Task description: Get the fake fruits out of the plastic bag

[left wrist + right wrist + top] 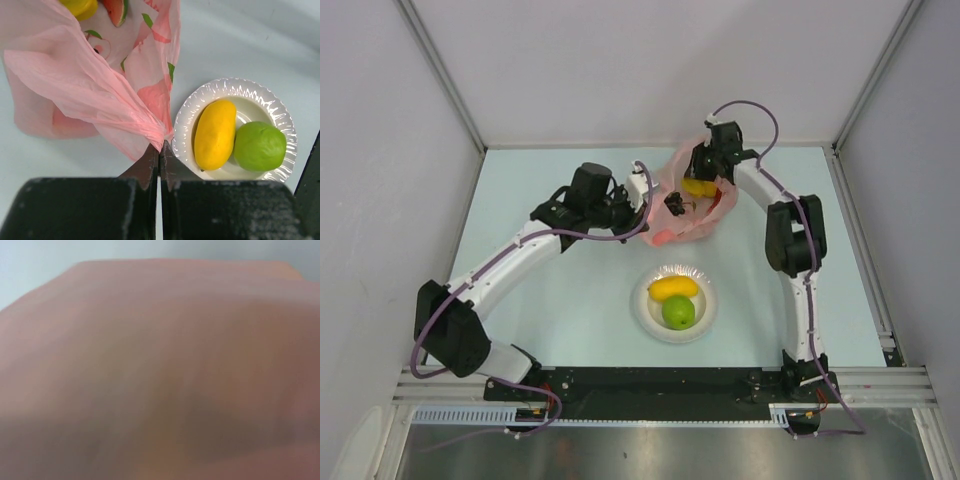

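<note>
The pink plastic bag point(692, 222) lies at the back centre of the table. My left gripper point(647, 190) is shut on its left edge; in the left wrist view the jaws point(160, 148) pinch a gathered fold of the bag point(75, 85). Through the bag mouth I see a yellow fruit point(80, 6) and a watermelon slice point(116, 10). My right gripper point(704, 176) reaches into the bag from behind, above the yellow fruit point(698, 187); its fingers are hidden. A dark piece point(675, 204) sits in the bag. The right wrist view shows only blurred pink film point(160, 360).
A white plate point(640, 303) stands in front of the bag and holds an orange-yellow oblong fruit point(673, 288) and a green apple point(679, 313). Both show in the left wrist view, the oblong one point(215, 134) and the apple point(260, 146), on the plate point(235, 86).
</note>
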Robot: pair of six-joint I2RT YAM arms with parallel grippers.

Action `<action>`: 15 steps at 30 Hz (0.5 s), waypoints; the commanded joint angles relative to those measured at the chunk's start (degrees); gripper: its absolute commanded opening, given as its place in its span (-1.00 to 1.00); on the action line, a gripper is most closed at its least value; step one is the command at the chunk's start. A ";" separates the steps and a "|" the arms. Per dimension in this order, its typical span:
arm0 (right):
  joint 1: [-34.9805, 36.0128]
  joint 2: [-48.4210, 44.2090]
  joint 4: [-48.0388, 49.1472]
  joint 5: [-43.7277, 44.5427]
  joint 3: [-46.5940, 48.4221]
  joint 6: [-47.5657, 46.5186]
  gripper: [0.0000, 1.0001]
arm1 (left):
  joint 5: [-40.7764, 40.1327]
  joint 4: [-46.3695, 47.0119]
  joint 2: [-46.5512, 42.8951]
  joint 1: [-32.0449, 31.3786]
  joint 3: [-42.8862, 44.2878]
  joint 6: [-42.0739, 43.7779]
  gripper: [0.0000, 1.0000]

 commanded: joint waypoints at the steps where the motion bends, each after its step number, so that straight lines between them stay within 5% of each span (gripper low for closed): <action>1: -0.54 -12.54 -1.00 -4.59 -4.94 -1.90 -0.53 | -0.82 4.69 -2.91 -0.30 0.06 -3.93 -1.00; 7: -0.10 -20.02 1.37 -16.60 -12.41 -1.72 -0.54 | -2.05 7.50 -3.61 -0.04 -1.43 -8.75 -1.00; 15: 1.92 -33.79 -8.02 -26.74 -19.62 -17.60 -0.59 | -5.74 10.32 -3.35 0.49 -1.52 -14.04 -1.00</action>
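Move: The plate, where the yellow fruit in the right gripper is to go, lies about 31 cm back, 6 cm left and 8 cm below the right hand. In the bag, black grapes lie some 2 cm back and 6 cm left of that hand, a watermelon slice roughly level and 6 cm right, both 6 cm lower; on the plate, a mango lies 29 cm back, 6 cm left, 6 cm down. From the left hand the plate is 4 cm back, 6 cm right, 20 cm below. Lift the right gripper about 12 cm, keeping its grip on the yellow fruit, and draw it back some 11 cm from inside the bag towards the plate, easing left late on while the wrist swings counter-clockwise about 20 degrees. Keep the left gripper pinching the bag's edge, letting it rise a couple of centimetres. ##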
